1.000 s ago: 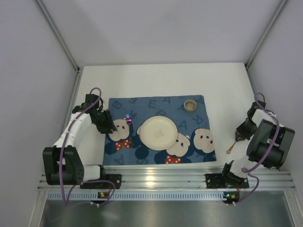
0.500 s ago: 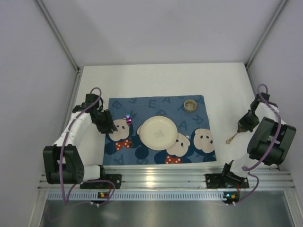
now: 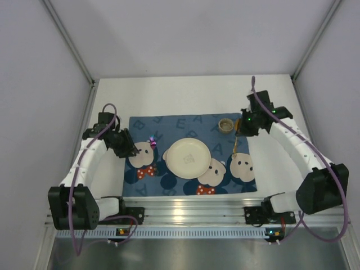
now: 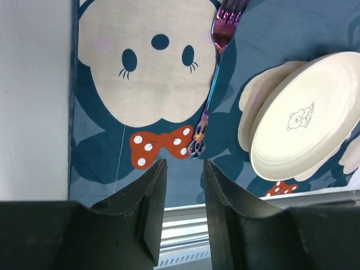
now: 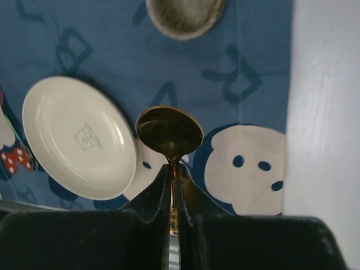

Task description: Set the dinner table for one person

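Observation:
On the white dinner table [image 3: 185,93] lies a blue mouse-print placemat [image 3: 169,126]. A cream plate [image 3: 187,158] [image 4: 306,115] [image 5: 79,138] sits at its middle. A purple fork [image 3: 152,143] [image 4: 216,67] lies left of the plate. My left gripper [image 3: 127,148] [image 4: 184,169] hovers just left of the fork's handle end, open, nothing between its fingers. Over the placemat's right part, my right gripper [image 3: 240,133] [image 5: 175,169] is shut on the handle of a gold spoon [image 3: 235,145] [image 5: 170,132], held in the air with its bowl forward.
A small brown cup [image 3: 226,125] [image 5: 184,14] stands at the placemat's far right corner, close to my right gripper. Bare white tabletop [image 5: 323,112] runs right of the placemat. An aluminium rail [image 3: 191,211] borders the near edge; grey walls enclose the sides and back.
My right arm has swung from the table's right side up and left over the placemat, carrying the spoon off the tabletop. The left arm has hardly moved.

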Tool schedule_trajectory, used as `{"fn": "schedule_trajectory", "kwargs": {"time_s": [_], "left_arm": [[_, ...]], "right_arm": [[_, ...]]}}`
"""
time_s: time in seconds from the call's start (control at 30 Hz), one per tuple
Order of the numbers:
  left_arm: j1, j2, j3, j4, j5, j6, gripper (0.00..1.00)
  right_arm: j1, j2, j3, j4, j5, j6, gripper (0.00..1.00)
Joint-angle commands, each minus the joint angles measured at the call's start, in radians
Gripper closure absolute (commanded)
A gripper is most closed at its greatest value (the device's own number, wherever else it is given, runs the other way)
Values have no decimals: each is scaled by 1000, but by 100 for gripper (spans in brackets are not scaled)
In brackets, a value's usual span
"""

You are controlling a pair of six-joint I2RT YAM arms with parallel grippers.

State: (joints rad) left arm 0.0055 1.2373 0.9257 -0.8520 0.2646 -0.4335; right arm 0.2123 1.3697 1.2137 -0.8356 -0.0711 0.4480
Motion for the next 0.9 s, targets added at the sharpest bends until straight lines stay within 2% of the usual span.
{"fn": "schedule_trajectory", "kwargs": {"time_s": [0.0,0.2,0.63,0.87], "left_arm": [[-4,-71,-31,16,1,-42,62],[-2,-125,-27,-39,-63,-24,62],[-2,-213,-19,-59,-108,-25,62],[-2,-210,-21,-61,-110,-24,62]], "right_arm": [[117,-21,-74,24,-58,76,100],[214,72,-79,84,-38,60,100],[240,262,-167,253,-41,93,100],[259,356,-155,268,-27,95,100]]}}
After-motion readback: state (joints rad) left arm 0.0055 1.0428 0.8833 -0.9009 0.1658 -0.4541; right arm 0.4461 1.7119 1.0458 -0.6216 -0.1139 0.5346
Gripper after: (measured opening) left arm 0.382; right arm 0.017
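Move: The right hand holds the golden spoon; its spot on the mat, just right of the plate, lies about 8 cm left, 4 cm back and 15 cm below. The plate's middle is some 23 cm left and 6 cm back, the small bowl roughly 11 cm ahead and 5 cm left. From the left hand, that spot is around 35 cm right, 3 cm ahead and 10 cm below. The right hand lowers the gripped spoon about 14 cm and 8 cm left, towards the mat beside the plate. ##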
